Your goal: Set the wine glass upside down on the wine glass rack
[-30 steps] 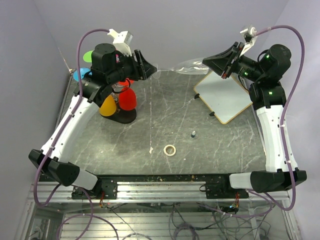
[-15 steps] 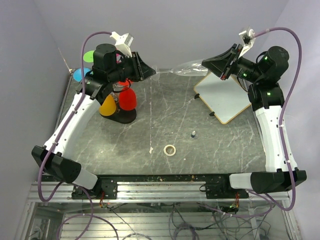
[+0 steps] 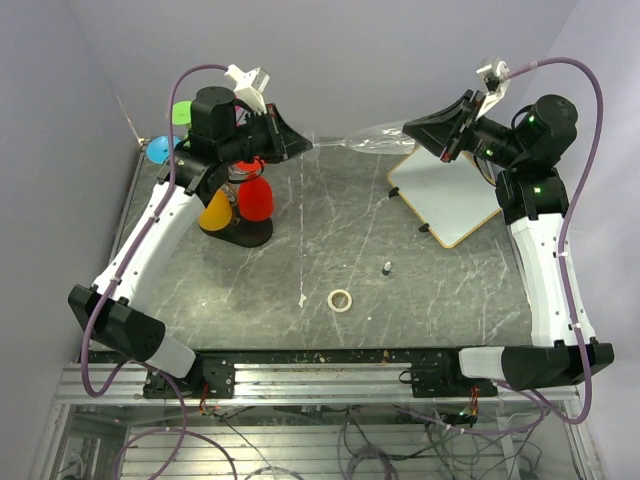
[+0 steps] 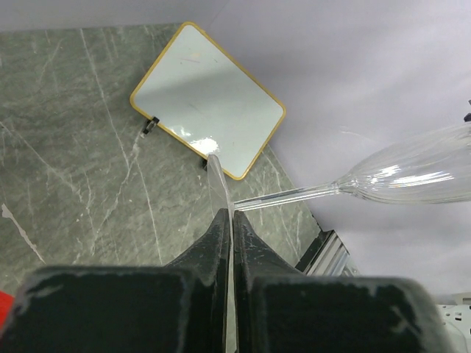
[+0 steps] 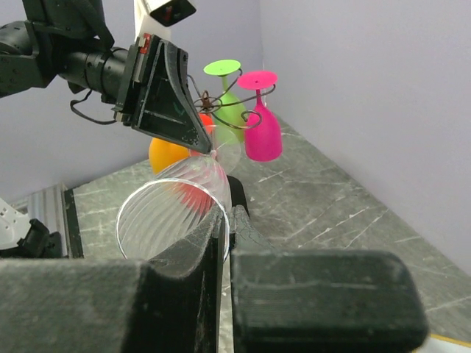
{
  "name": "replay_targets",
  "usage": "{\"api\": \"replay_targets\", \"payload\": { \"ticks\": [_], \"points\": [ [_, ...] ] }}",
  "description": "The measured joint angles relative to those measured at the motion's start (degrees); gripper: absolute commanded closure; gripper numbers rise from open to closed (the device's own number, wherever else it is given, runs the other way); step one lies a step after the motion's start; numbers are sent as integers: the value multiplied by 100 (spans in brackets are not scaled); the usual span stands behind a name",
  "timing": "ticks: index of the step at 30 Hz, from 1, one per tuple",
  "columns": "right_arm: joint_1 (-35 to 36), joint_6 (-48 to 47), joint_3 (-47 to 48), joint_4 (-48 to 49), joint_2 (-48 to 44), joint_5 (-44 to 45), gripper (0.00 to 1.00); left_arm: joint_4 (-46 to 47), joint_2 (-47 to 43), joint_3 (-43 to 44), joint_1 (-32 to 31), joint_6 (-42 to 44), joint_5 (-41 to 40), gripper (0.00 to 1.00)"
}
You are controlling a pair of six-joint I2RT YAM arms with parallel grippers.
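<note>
A clear ribbed wine glass (image 3: pixel 368 138) hangs level in the air between my two grippers, above the back of the table. My left gripper (image 3: pixel 306 143) is shut on its thin flat foot (image 4: pixel 218 182), seen edge-on between the fingers, and the stem (image 4: pixel 287 196) runs right to the bowl (image 4: pixel 423 173). My right gripper (image 3: pixel 411 127) is shut on the bowl's rim (image 5: pixel 176 209). The wine glass rack (image 3: pixel 244 232) stands just below my left gripper with red (image 3: pixel 256 200), orange (image 3: pixel 214 212), green (image 3: pixel 181 112) and blue (image 3: pixel 160 150) glasses hanging on it. A pink glass (image 5: pixel 262 136) shows in the right wrist view.
A white board with a yellow frame (image 3: pixel 445 195) lies at the back right, under my right gripper. A tape ring (image 3: pixel 341 300) and a small dark peg (image 3: pixel 386 267) sit on the grey marble table toward the front. Purple walls close in behind and at the sides.
My left gripper's jaws have closed onto the glass's foot. The left arm edged slightly right; the right arm and the glass barely moved.
</note>
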Motion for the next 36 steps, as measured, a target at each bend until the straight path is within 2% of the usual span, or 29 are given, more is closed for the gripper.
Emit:
{"api": "replay_targets", "payload": {
  "ticks": [4, 10, 19, 21, 24, 30, 36],
  "points": [
    [33, -225, -13, -94, -4, 20, 84, 28, 0, 0, 81, -28, 44, 93],
    [33, -732, -11, -428, -35, 256, 50, 39, 0, 0, 345, -35, 48, 93],
    [31, -1580, 323, -1261, -151, 1335, 33, 111, -33, 0, 815, 295, -118, 93],
    [31, -1797, 326, -1381, -240, 1683, 21, 136, -92, 0, 887, 546, -315, 93],
    [31, -2159, 201, -1416, -352, 2208, 19, 188, -236, 4, 927, 1056, -741, 93],
    [33, -3003, -933, -1318, -533, 3158, 18, 227, -356, 393, 874, 2275, -1661, 93],
    [33, -3508, -2124, -1320, -573, 3209, 17, 264, -354, 815, 431, 3657, -2815, 93]
  ]
}}
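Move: About 9 cm to the left of the left hand, which already pinches the clear wine glass by its foot, and some 6 cm farther out and slightly lower is the free hook of the wine glass rack. The pink glass hangs some 14 cm left, 10 cm out, and the red one 11 cm left, straight level; both sit about 12 cm lower. From the right hand, still on the rim, the glass's middle lies 9 cm left, 1 cm out, a little below. Keeping its pinch on the foot, the left hand carries the glass away from the right hand, some 13 cm left and 6 cm forward, then climbing about 9 cm over the rack, turning counter-clockwise to point forward and rolling its left side up. The right fingers open wide and let go of the rim; that hand swings right, then sinks about 17 cm. ##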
